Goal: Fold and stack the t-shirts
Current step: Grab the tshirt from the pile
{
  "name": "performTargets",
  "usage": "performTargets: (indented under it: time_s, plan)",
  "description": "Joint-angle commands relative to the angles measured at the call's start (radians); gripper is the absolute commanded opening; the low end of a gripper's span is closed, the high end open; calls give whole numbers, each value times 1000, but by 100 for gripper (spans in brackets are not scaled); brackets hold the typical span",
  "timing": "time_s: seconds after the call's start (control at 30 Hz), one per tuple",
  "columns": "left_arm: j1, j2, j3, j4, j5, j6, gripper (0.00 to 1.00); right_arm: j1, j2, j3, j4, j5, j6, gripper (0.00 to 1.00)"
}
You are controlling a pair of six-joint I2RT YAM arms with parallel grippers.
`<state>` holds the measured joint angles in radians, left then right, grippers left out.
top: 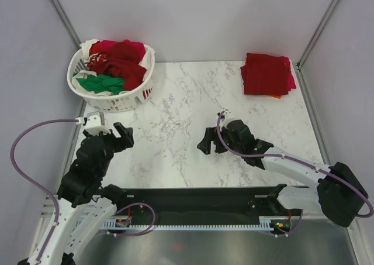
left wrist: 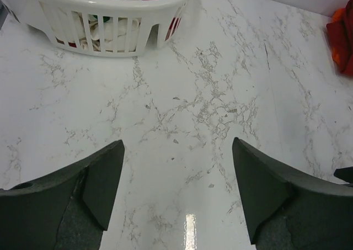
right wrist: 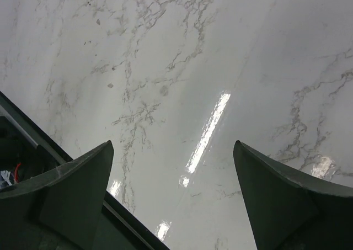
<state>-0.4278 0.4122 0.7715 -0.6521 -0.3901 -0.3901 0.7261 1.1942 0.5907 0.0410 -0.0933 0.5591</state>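
Observation:
A stack of folded dark red t-shirts (top: 267, 74) with an orange one showing at its edge lies at the table's far right; its edge shows in the left wrist view (left wrist: 343, 33). Loose red, green and white t-shirts (top: 117, 63) fill the white basket (top: 135, 95) at the far left. My left gripper (top: 121, 136) is open and empty over bare marble near the table's left side, its fingers (left wrist: 99, 175) wide apart. My right gripper (top: 205, 143) is open and empty over the table's middle, its fingers (right wrist: 83, 175) apart above bare marble.
The white lattice basket also shows in the left wrist view (left wrist: 110, 32), straight ahead of the left fingers. A black rail (top: 198, 198) runs along the table's near edge. Grey walls enclose the table on the left, back and right.

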Motion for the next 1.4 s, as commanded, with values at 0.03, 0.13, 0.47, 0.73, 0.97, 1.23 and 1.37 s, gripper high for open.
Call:
performTargets:
  time_s: [0.03, 0.13, 0.47, 0.73, 0.97, 1.23, 1.37]
  plan:
    - [-2, 7, 31, 40, -27, -12, 87, 35, -7, 38, 43, 23, -24, 98]
    - [-2, 4, 34, 40, 14, 14, 87, 47, -42, 37, 4, 36, -24, 98]
    - [-2, 78, 80, 69, -110, 140, 85, 65, -324, 17, -202, 118, -73, 98]
    - [43, 612, 414, 94, -130, 206, 91, 65, -447, 14, -334, 135, -67, 98]
    - [153, 994, 745, 97, -44, 163, 88, 65, -466, 29, -417, 152, -53, 98]
    - [256, 1327, 1035, 94, 100, 163, 82, 65, -498, 38, -480, 139, -44, 98]
    - [314, 1453, 1120, 95, 141, 148, 81, 65, -484, 47, -489, 142, -41, 98]
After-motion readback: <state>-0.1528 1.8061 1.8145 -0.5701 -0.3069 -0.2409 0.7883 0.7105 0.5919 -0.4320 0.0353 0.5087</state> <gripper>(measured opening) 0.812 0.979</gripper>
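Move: The dark red t-shirt draped in the white laundry basket lies about 33 cm ahead of the left hand, 2 cm to its left and roughly 8 cm lower. The basket's near rim comes first, some 20 cm ahead and 2 cm left, and the green t-shirt sits about 26 cm ahead and 9 cm left, both around 9 cm lower. From the right hand, the dark red t-shirt is some 30 cm ahead, 33 cm left and 6 cm higher. Towards the dark red t-shirt in the basket, the left hand sweeps forward some 30 cm with open fingers, arching up about 5 cm to clear the near rim and then starting to sink, tipping down about 15 degrees and rolling its left side up a little. The right hand, empty and open, draws back and right about 6 cm each, rising and then partly settling. ##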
